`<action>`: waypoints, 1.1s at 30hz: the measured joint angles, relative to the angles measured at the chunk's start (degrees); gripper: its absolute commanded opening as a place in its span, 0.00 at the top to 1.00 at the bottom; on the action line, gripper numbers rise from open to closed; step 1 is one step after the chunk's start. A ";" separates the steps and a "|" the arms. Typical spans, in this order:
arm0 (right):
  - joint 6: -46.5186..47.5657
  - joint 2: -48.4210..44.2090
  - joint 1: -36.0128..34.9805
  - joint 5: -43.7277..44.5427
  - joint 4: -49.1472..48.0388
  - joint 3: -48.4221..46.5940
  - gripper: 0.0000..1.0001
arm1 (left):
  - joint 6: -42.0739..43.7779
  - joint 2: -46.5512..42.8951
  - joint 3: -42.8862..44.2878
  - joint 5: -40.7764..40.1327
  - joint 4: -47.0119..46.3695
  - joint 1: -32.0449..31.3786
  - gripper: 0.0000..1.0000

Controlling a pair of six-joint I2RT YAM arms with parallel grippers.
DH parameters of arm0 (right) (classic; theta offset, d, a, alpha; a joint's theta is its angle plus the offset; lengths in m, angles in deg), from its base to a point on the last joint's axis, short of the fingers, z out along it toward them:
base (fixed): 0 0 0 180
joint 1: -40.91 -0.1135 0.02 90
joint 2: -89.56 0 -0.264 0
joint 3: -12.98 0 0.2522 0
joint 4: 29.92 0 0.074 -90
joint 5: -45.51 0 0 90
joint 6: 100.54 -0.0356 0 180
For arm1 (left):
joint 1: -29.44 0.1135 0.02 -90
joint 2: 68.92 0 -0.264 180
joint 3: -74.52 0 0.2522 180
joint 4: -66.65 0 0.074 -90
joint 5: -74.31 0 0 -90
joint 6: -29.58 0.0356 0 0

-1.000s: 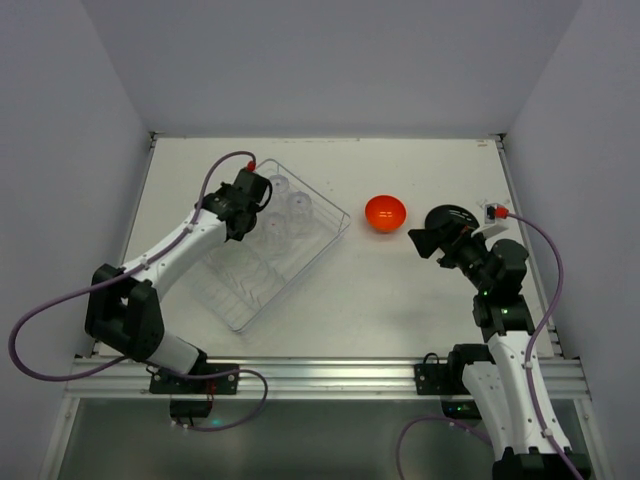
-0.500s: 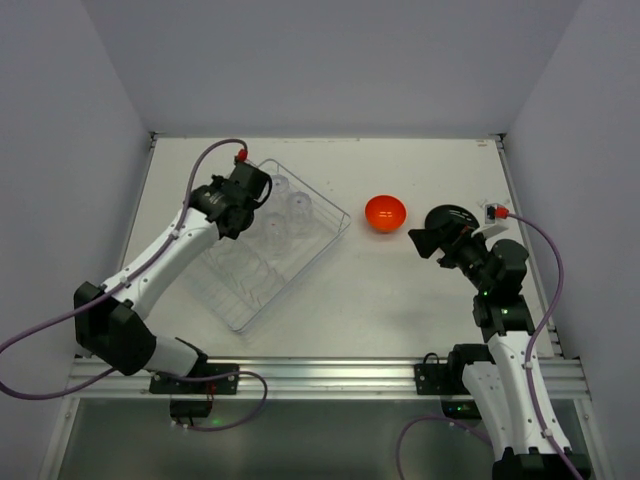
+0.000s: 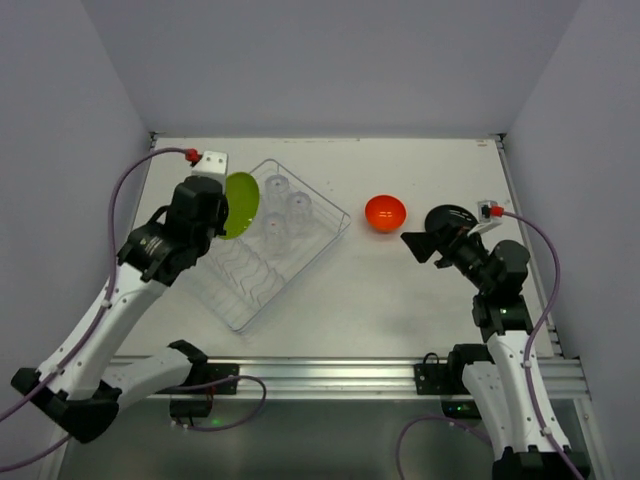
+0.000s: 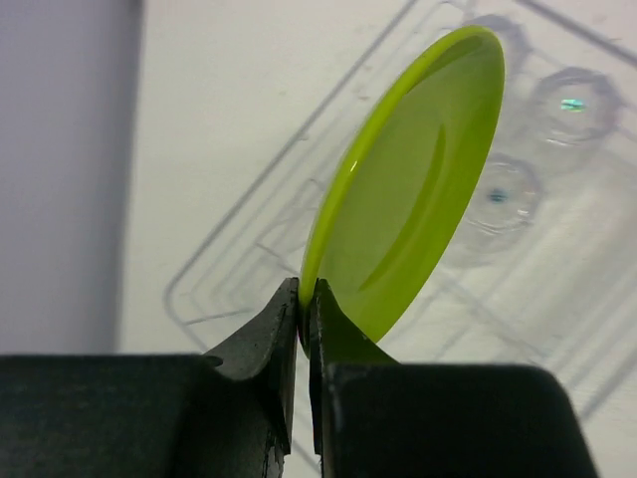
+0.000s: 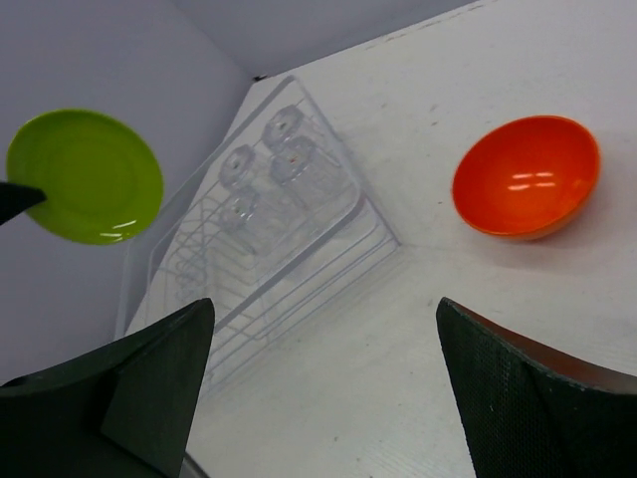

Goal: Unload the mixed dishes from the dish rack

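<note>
My left gripper is shut on the rim of the lime-green plate. It holds the plate on edge in the air over the left side of the clear dish rack. Several clear tumblers stand in the rack's far end. The orange-red bowl sits on the table to the right of the rack. Just right of the bowl, my right gripper hangs open and empty.
The white table is walled on the left, back and right. The rack lies at an angle left of centre. Both arm bases sit on a metal rail at the near edge.
My left arm has lifted the green plate higher. The right arm has barely moved.
</note>
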 measured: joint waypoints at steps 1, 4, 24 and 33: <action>-0.13 0.94 0.00 -2.58 -1.60 0.04 0.08 | -1.29 -2.86 -2.43 3.61 -1.92 0.00 1.00; -0.48 5.99 -1.62 -9.70 -5.64 -0.37 0.11 | -6.21 -8.66 -9.73 13.90 -9.09 0.00 1.00; 14.03 26.60 -33.38 8.41 13.27 -21.09 0.44 | -43.58 -10.60 -50.27 59.32 -60.00 -0.42 1.00; 15.43 27.21 -33.81 9.73 15.87 -21.20 0.80 | -45.05 -11.10 -52.37 61.79 -63.65 -0.48 1.00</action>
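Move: The left hand holds the green plate by its rim, the plate's middle some 6 cm ahead and 4 cm to the right. From that hand the open right gripper is about 46 cm right, 3 cm back and 5 cm lower; the glasses stand roughly 10 cm ahead, 9 cm right, 20 cm below. From the right gripper the green plate is some 42 cm left, 9 cm ahead and a bit higher; the orange bowl is about 13 cm ahead, 4 cm left, well below. The left fingers keep pinching the green plate's rim while that hand swings some 19 cm right, lowers 12 cm and draws back 9 cm, rolling its left side down about 70 degrees and turning clockwise. The right hand goes about 14 cm left to meet the plate, turning some 30 degrees counter-clockwise, its fingers closing around the opposite rim to about a third open, one finger up against the plate. ##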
